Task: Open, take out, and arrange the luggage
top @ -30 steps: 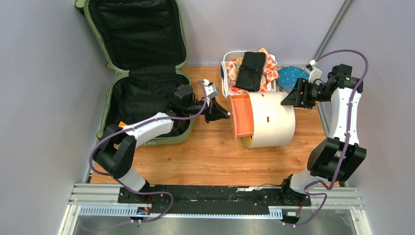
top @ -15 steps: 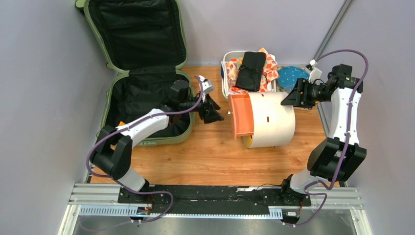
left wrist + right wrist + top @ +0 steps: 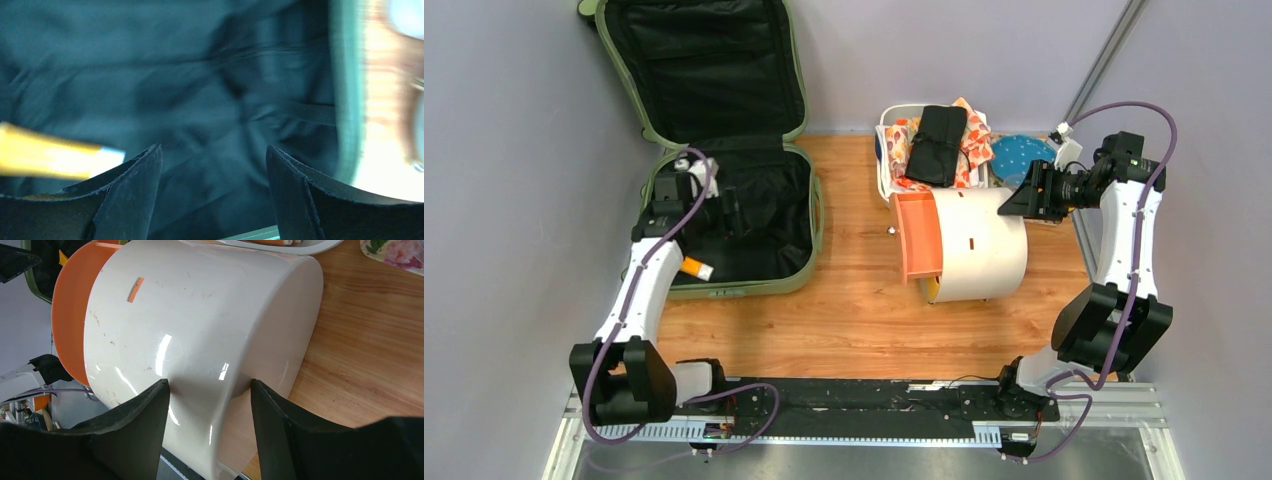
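Observation:
The sage-green luggage (image 3: 809, 215) lies open at the back left, its lid (image 3: 704, 60) leaning on the wall and its black lining showing. My left gripper (image 3: 730, 212) hangs over the lower half's left side, open and with nothing between its jaws. In the left wrist view the left gripper (image 3: 212, 150) looks down on black lining (image 3: 200, 75), with a yellow-and-white tube (image 3: 50, 157) to the left and the green rim (image 3: 345, 90) to the right. That tube (image 3: 693, 267) lies in the case near its front edge. My right gripper (image 3: 1014, 200) stands open at the cream cylinder's right end.
A cream cylinder (image 3: 979, 245) with an orange end (image 3: 916, 235) lies on its side mid-table; it fills the right wrist view (image 3: 200, 315). Behind it a white tub (image 3: 886, 160) holds patterned cloth and a black pouch (image 3: 939, 145). A blue disc (image 3: 1022, 155) sits beside it.
My left arm swung left, away from the cylinder's orange end, to above the suitcase's lower half, and its gripper opened. The right arm has not moved.

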`<state>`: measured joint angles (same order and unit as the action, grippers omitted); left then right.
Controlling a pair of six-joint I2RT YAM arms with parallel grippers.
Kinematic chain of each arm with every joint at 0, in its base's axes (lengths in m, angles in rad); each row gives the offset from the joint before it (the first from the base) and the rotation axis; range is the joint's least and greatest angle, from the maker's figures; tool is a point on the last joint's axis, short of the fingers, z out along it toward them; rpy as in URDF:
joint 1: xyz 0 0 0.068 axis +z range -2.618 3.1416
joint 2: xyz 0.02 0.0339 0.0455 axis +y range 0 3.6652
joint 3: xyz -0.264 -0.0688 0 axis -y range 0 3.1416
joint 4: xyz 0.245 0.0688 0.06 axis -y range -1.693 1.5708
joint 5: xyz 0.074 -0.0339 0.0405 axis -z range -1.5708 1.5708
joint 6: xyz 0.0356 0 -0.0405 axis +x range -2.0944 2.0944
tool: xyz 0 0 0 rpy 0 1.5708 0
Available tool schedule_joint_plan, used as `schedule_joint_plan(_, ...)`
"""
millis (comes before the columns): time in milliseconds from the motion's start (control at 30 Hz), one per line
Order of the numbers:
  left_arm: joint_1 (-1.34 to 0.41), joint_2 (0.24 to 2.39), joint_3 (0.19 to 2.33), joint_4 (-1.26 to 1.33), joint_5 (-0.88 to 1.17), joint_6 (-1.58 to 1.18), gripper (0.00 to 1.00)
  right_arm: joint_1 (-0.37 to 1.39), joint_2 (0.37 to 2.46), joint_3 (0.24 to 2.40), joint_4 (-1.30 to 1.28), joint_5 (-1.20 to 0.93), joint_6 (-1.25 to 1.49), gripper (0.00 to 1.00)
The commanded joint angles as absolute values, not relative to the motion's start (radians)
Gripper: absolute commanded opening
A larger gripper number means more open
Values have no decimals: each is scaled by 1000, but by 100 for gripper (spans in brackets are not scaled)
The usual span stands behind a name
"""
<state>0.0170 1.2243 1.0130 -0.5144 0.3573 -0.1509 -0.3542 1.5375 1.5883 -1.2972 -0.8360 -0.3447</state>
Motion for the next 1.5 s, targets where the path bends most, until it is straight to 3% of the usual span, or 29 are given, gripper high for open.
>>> schedule_joint_plan(0, 135, 1227, 980, -762, -30, -271, 83, -331, 1555, 1545, -1399, -693, -407, 61)
schedule_joint_plan(233, 258, 1337, 919, -752, -181, -357, 86, -331, 1563, 1542, -1402, -684, -413, 61)
schedule_joint_plan(667, 285, 1572, 917, -553, -95, -390, 82, -334, 1594, 1582, -1414, -669, -411, 61)
schedule_joint_plan(767, 282, 1603, 965, -535, -7, -374, 66, -333, 1601, 1589, -1417, -666, -413, 61)
schedule_joint_plan(867, 259, 1546, 963, -470, 118, -332, 40, -333, 1608, 1595, -1420, -660, -413, 61)
schedule_joint_plan(900, 235, 1495, 956, -450, 145, -316, 22, -333, 1609, 1597, -1420, -661, -413, 61)
schedule_joint_plan(1000, 181, 1413, 945, -416, 204, -284, 0, -333, 1614, 1600, -1419, -664, -410, 61)
schedule_joint_plan(1400, -23, 1339, 1083, -370, 331, -206, 0, -333, 1631, 1614, -1416, -675, -402, 61)
schedule_joint_plan(1433, -25, 1345, 1092, -373, 330, -212, 1, -333, 1631, 1615, -1416, -676, -400, 61)
schedule_joint_plan(1467, -25, 1357, 1120, -405, 315, -203, 12, -333, 1629, 1614, -1414, -676, -400, 61)
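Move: The orange tube lies on the case floor about 12 cm to the left of my left hand, 5 cm back and 16 cm below. The suitcase's near rim runs some 5 cm closer to me than the tube; its right rim is about 15 cm right of my left hand and 3 cm farther out. From my idle right hand, the tube is roughly 63 cm left, 3 cm back and 22 cm down. With its fingers open, I swing my left hand about 15 cm left and 15 cm down onto the orange tube, a little back at first, tipping the fingers some 30 degrees steeper while yawing about 40 counter-clockwise. There I shut them fully, then sweep right and up, also forward, towards the middle of the case, and undo the tilt and turn. ##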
